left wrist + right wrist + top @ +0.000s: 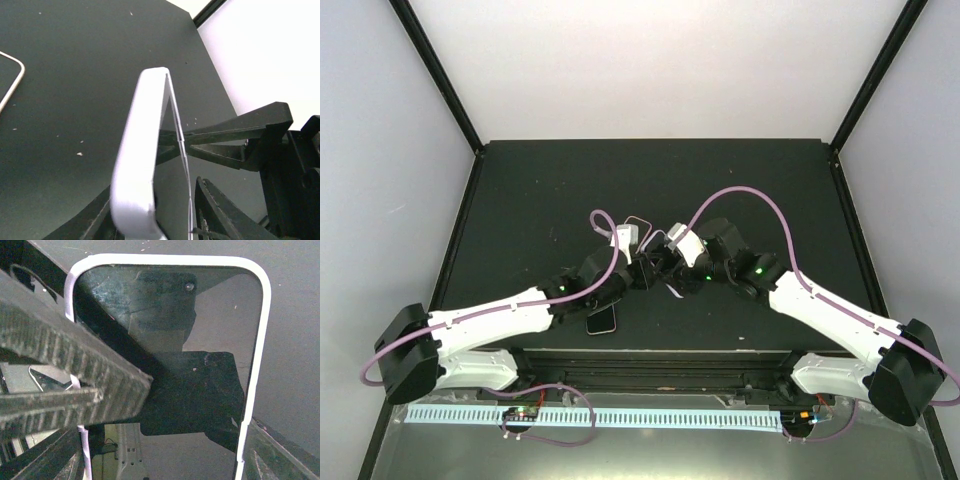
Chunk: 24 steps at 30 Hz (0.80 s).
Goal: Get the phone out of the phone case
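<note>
The phone point(210, 340), a dark glossy slab, sits in a white-rimmed phone case point(261, 340) held off the table at mid-scene point(658, 243). My right gripper point(170, 455) is shut across the case's long sides point(672, 262). My left gripper point(642, 264) comes in from the left and its ribbed finger point(75, 360) lies over the screen. It pinches the case's left rim. Seen edge on in the left wrist view, the white rim point(140, 150) stands between my left gripper's point(155, 205) jaws. A thin pale edge point(176, 120) runs beside it, slightly apart.
A second pale-rimmed slab point(603, 320) lies flat on the black table point(520, 200) under the left forearm. Another point(638, 226) lies just beyond the grippers, its rim corner point(12, 75) showing in the left wrist view. Raised black frame rails edge the table.
</note>
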Available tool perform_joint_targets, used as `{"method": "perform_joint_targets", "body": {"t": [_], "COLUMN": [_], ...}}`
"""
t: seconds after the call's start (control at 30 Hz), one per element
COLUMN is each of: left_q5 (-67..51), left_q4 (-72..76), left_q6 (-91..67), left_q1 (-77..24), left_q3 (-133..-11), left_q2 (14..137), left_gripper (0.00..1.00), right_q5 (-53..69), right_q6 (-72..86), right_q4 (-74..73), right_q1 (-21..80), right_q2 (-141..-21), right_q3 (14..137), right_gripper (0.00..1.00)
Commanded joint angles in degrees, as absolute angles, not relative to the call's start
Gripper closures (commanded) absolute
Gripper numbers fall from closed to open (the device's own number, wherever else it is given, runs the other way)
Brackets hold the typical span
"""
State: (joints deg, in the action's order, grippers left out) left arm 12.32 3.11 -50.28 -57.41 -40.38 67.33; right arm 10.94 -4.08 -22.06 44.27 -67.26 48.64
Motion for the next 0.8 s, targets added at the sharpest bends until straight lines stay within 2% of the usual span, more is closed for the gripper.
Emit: {"method": "perform_joint_targets", "body": {"t": [0.0,0.07,0.23,0.4,0.43,0.53,0.57,0.67,0.77], "left_q5": [9.58,8.76,8.35,7.34,7.49,9.22,9.46,8.7,6.87], "left_q4": [6.79,7.83,8.44,9.3,8.78,4.45,3.12,-2.68,-13.14], "left_q6": [-50.99,-51.29,-50.82,-49.37,-49.13,-47.37,-45.67,-37.18,-29.96], "left_q1": [-57.66,-57.69,-57.68,-57.65,-57.65,-57.21,-57.0,-55.8,-53.89], "left_q3": [-44.09,-44.01,-44.42,-44.86,-44.96,-46.27,-46.65,-47.68,-51.04], "left_q2": [69.59,70.31,70.78,70.54,70.31,68.29,66.96,62.6,58.08], "left_gripper": [0.63,0.64,0.78,0.85,0.88,0.94,0.94,0.94,0.96], "right_q5": [8.44,8.21,7.78,7.33,7.41,8.25,8.65,13.35,23.23], "right_q6": [-2.74,-2.47,-2.46,-2.24,-2.25,-1.86,-1.55,-2.0,-2.06], "right_q4": [-16.66,-16.53,-16.44,-16.2,-16.24,-17.16,-18.33,-23.68,-26.92], "right_q1": [44.21,44.16,44.2,44.2,44.21,44.15,44.19,43.22,39.86], "right_q2": [-65.45,-65.42,-65.61,-65.76,-65.81,-65.91,-66.33,-67.4,-66.24], "right_q3": [48.28,48.19,48.16,48.16,48.21,48.74,49.47,53.32,55.76], "right_gripper": [0.41,0.41,0.41,0.4,0.36,0.07,0.01,0.0,0.0]}}
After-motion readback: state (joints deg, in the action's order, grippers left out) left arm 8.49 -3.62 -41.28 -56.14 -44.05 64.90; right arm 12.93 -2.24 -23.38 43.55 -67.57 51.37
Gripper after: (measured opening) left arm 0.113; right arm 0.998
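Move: The phone case, phone inside, is in the right hand's grip in the air; its middle lies about 4 cm right and 1 cm ahead of the left hand point, and roughly 2 cm ahead, 2 cm left of the right one. On the table some 12 cm below, the pink case lies about 9 cm ahead and 5 cm left of the left hand, and the black phone 6 cm back, 12 cm left of that hand. Left fingers close to pinch the phone case's left edge, right fingers open off it, both rising about 2 cm. ##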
